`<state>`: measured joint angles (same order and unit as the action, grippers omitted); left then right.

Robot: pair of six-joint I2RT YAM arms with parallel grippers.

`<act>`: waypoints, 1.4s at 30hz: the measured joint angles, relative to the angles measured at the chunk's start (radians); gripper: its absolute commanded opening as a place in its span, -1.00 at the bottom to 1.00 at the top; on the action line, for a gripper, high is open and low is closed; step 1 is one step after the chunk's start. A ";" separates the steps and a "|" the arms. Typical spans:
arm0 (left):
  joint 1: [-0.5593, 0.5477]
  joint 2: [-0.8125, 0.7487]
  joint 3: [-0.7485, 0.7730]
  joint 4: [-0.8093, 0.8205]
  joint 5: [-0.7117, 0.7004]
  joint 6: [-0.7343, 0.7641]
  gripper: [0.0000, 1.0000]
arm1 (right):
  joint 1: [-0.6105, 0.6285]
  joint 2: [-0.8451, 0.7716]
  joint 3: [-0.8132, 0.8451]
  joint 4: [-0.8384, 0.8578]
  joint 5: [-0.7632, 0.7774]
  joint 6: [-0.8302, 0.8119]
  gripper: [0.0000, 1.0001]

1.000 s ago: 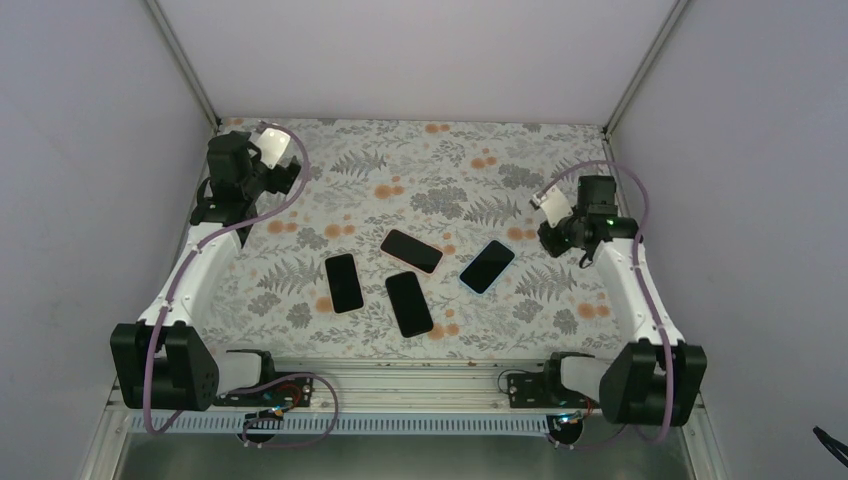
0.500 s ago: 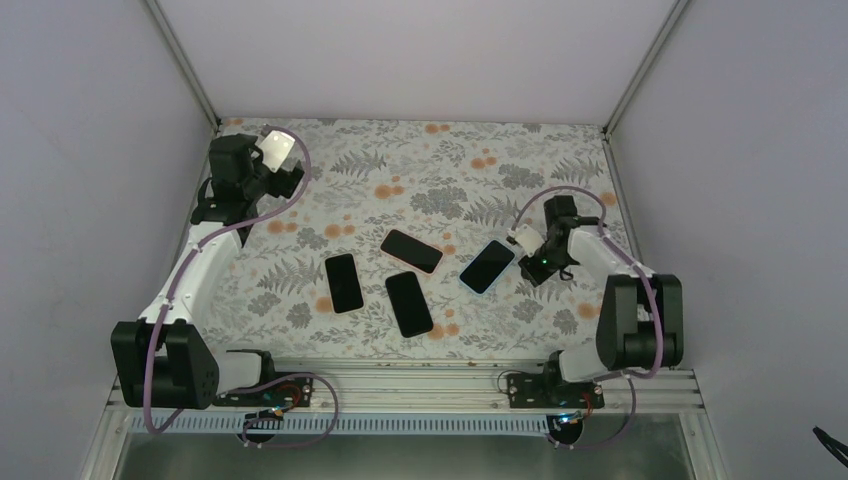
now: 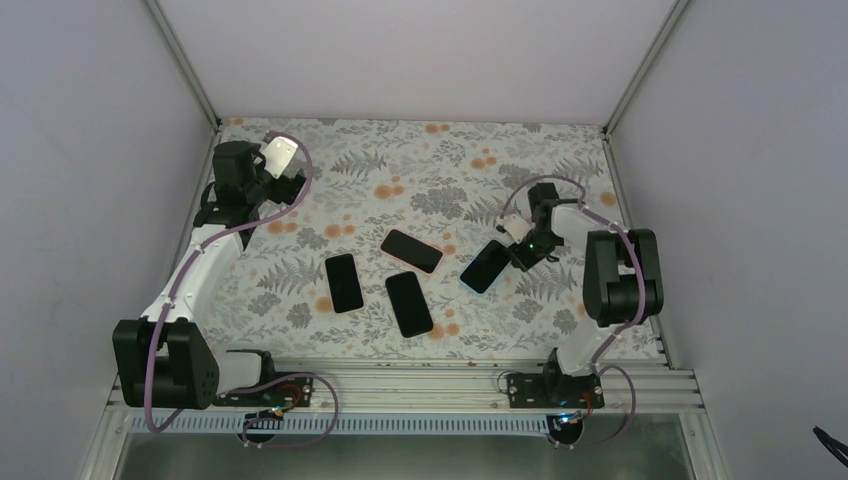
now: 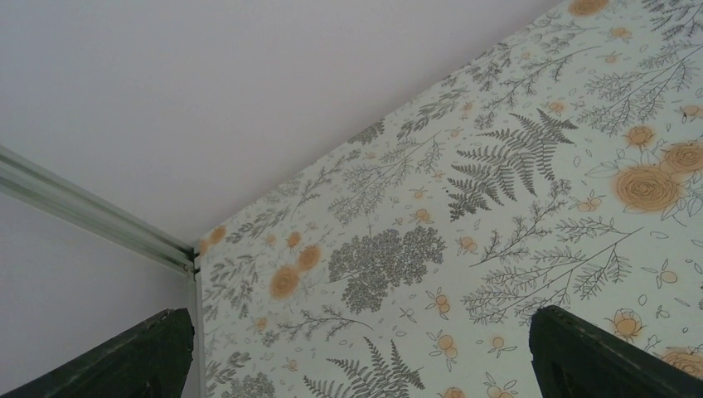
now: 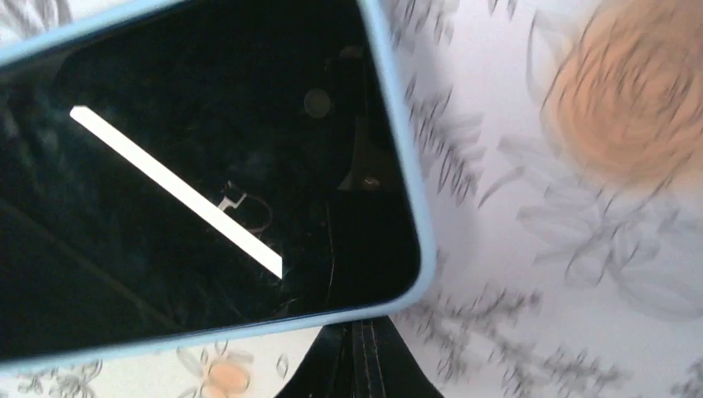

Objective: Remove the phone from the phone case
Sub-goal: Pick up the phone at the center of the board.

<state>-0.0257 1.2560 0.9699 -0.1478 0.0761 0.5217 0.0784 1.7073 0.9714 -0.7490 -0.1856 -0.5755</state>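
Note:
The phone (image 3: 484, 268) lies screen up in a light blue phone case (image 5: 412, 217) at the table's centre right. Its dark screen (image 5: 191, 166) fills the upper left of the right wrist view. My right gripper (image 3: 514, 249) is shut, with both fingers pressed together. Their tips (image 5: 358, 348) meet the case's long edge near a corner, and the rim hides the very ends. My left gripper (image 3: 290, 183) hovers over the far left corner of the table. It is open, its fingers (image 4: 124, 358) wide apart with only the floral mat between them.
Three other dark phones lie left of the cased one: one (image 3: 343, 282) at centre left, one (image 3: 409, 303) nearer the front, one (image 3: 411, 250) behind them. The floral mat (image 3: 440, 180) ends at walls on the left, back and right.
My right arm swung in from the right side down to the cased phone's far end, and its jaws closed. The left gripper barely moved.

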 measured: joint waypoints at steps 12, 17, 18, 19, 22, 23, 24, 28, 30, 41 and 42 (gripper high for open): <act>0.000 -0.001 0.000 0.002 0.007 -0.002 1.00 | 0.159 0.334 0.460 -0.080 0.039 0.032 -0.93; 0.001 -0.023 -0.018 0.003 0.006 -0.001 1.00 | 0.275 0.421 0.602 -0.137 -0.005 0.035 -0.93; 0.002 -0.030 -0.025 0.003 0.006 0.001 1.00 | 0.293 0.422 0.608 -0.143 -0.021 0.036 -0.93; 0.002 -0.035 -0.030 0.003 0.006 0.002 1.00 | 0.314 0.420 0.608 -0.148 -0.035 0.039 -0.79; 0.003 -0.040 -0.040 0.005 0.004 0.004 1.00 | 0.345 0.388 0.575 -0.116 -0.039 0.076 0.36; 0.003 -0.042 -0.046 0.005 0.003 0.006 1.00 | 0.345 0.356 0.540 -0.086 -0.033 0.084 0.86; 0.003 -0.043 -0.050 0.005 0.003 0.008 1.00 | 0.341 0.311 0.499 -0.063 -0.026 0.098 0.98; 0.003 -0.045 -0.058 0.011 0.003 0.010 1.00 | 0.327 0.135 0.393 -0.014 0.026 0.181 1.00; 0.003 -0.045 -0.058 0.015 0.004 0.010 1.00 | 0.327 0.060 0.341 0.015 0.053 0.231 1.00; 0.003 -0.016 -0.060 0.019 0.006 0.009 1.00 | 0.380 -0.049 0.092 0.030 0.307 0.551 1.00; 0.003 -0.016 -0.060 0.019 0.006 0.009 1.00 | 0.380 -0.049 0.092 0.031 0.310 0.567 1.00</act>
<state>-0.0223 1.2400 0.9104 -0.1284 0.0822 0.5308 0.4580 1.6581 1.0630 -0.7177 0.1242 -0.0082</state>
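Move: The blue-cased phone lies flat beside the right hand's shut, down-pointing fingertips, which stand close by its right long edge near the far corner; its middle is about 7 cm to the left, 2 cm back and 1 cm lower. The pink-cased phone is some 27 cm left and 3 cm ahead at table height, and the black phone some 28 cm left and 12 cm back. From the left hand the blue-cased phone is roughly 54 cm right, 12 cm back and 24 cm below. Fingers still shut and low at the table, the right hand sweeps forward about 10 cm and curves left to some 15 cm from its start, turning counter-clockwise as it goes across the far end of the blue-cased phone to swing it round. It then lifts some 7 cm while opening the fingers wide, comes back right and towards the base, turns clockwise some 30 degrees and sinks about 4 cm, to hang with its fingers on either side of the phone's width and still above it. ##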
